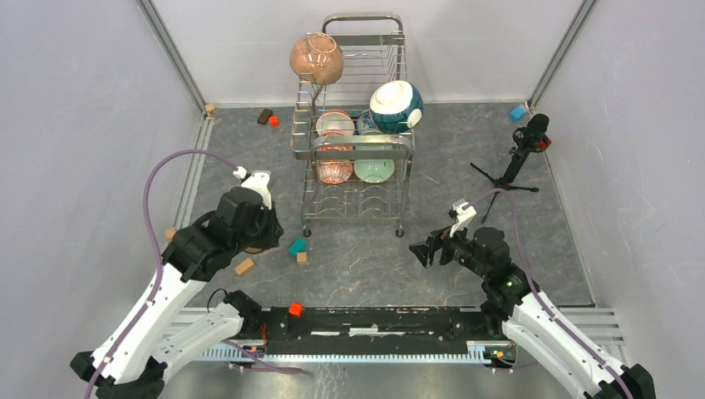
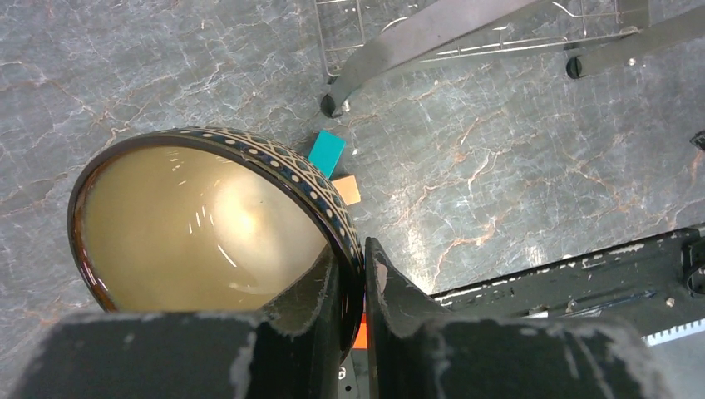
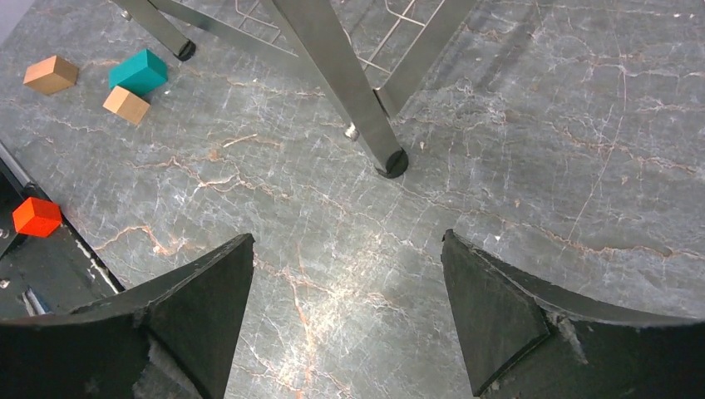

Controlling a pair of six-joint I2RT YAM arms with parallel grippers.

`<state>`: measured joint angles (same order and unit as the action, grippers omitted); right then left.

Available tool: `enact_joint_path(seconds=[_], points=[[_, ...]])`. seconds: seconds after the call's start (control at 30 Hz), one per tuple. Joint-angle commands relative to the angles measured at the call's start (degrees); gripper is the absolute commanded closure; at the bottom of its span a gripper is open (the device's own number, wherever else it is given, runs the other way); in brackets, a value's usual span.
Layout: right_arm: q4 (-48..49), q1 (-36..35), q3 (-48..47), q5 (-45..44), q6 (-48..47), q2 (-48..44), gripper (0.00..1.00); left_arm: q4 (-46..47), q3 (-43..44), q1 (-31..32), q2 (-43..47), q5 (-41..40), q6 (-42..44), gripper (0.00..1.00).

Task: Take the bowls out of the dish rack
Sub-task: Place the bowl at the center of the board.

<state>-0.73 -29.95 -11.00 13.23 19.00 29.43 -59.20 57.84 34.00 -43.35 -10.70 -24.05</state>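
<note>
The chrome wire dish rack (image 1: 362, 143) stands at the back middle of the table. On its top tier lean a pink-brown speckled bowl (image 1: 317, 58) and a teal-and-white bowl (image 1: 396, 106). Lower down sit a white bowl (image 1: 335, 123), a red-patterned bowl (image 1: 335, 171) and a pale green bowl (image 1: 374, 170). My left gripper (image 2: 357, 259) is shut on the rim of a dark patterned bowl (image 2: 199, 229) with a cream inside, held above the table left of the rack. My right gripper (image 3: 347, 249) stands open and empty over the table, near a rack leg (image 3: 366, 125).
A teal block (image 1: 297, 246) and tan blocks (image 1: 244, 266) lie near the rack's front left leg. A red cube (image 1: 294, 309) rests on the base rail. A black tripod (image 1: 514, 166) stands at the right, with a blue block (image 1: 518, 112) behind it.
</note>
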Motion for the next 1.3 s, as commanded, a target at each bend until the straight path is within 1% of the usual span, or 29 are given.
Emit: enact_joint_path(seconds=[0.0, 0.13, 0.33, 0.4, 0.5, 0.6, 0.77, 0.87, 0.97, 1.03, 1.13, 1.27], points=[[0.85, 0.01, 1.54, -0.49, -1.29, -1.41, 0.11, -2.36, 3.60, 3.62, 1.05, -2.54, -1.87, 0.98], [0.87, 0.02, 2.78, 0.06, -0.57, -0.59, 0.11, -3.55, 3.07, 11.06, 0.42, -3.09, -4.67, 0.98], [1.66, 0.03, 4.05, -1.46, 2.44, 0.26, 0.10, -2.44, 4.67, 27.70, -4.54, -11.26, -8.67, 0.98], [1.53, -0.01, 4.43, -1.72, 3.29, -0.77, 0.11, -0.75, 5.15, 30.92, -5.51, -12.54, -8.42, 0.98], [0.83, 0.03, 4.20, 1.14, 2.93, -2.70, 0.11, 1.99, 3.87, 34.07, -6.68, -11.43, -6.18, 0.98], [-2.76, 0.02, 3.05, 3.93, 1.88, -3.65, 0.11, 4.90, 1.79, 37.33, -8.29, -9.36, -4.25, 0.98], [-6.57, 0.07, 0.77, 8.16, 0.73, -4.64, 0.11, 6.46, 0.96, 46.29, -11.76, -13.77, -2.13, 0.98], [-6.93, 0.01, 0.09, 10.78, 0.81, -4.99, 0.11, 7.24, 0.61, 51.06, -14.21, -15.58, -0.01, 0.98], [-6.66, 0.00, -0.26, 13.09, 0.79, -4.74, 0.11, 9.34, 0.28, 55.46, -16.37, -16.91, 2.54, 0.98], [-6.44, -0.01, -0.62, 13.94, 0.79, -4.19, 0.11, 11.57, -0.15, 58.12, -17.59, -16.14, 5.97, 0.98], [-6.88, 0.01, -2.01, 14.88, 0.33, -2.67, 0.11, 15.14, -1.10, 59.83, -19.24, -14.32, 10.60, 0.98], [-7.17, -0.04, -4.26, 15.59, 0.25, -0.86, 0.11, 18.96, -2.61, 60.05, -21.15, -12.21, 17.27, 0.98]])
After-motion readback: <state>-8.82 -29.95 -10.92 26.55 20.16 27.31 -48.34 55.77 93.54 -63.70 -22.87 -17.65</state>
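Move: The left hand holds the black bowl by its rim; the board's open middle, in front of the rack, lies about 18 cm to its right, some 4 cm back and 20 cm down. The teal block sits about 4 cm right and 2 cm ahead, the small wooden block 5 cm right and level, and the rack's near-left foot 6 cm right and 6 cm ahead, all down at board height. From the right hand, that middle is roughly 16 cm left, 2 cm back and 10 cm down. Rightward and back, sinking as it goes, the left hand swings the black bowl past the blocks towards the open middle in front of the rack, about 16 cm right and 13 cm back, turning some 55 degrees clockwise with its pinch on the rim kept. The empty right hand dips a few centimetres, then draws back about 4 cm, fingers wide open. ##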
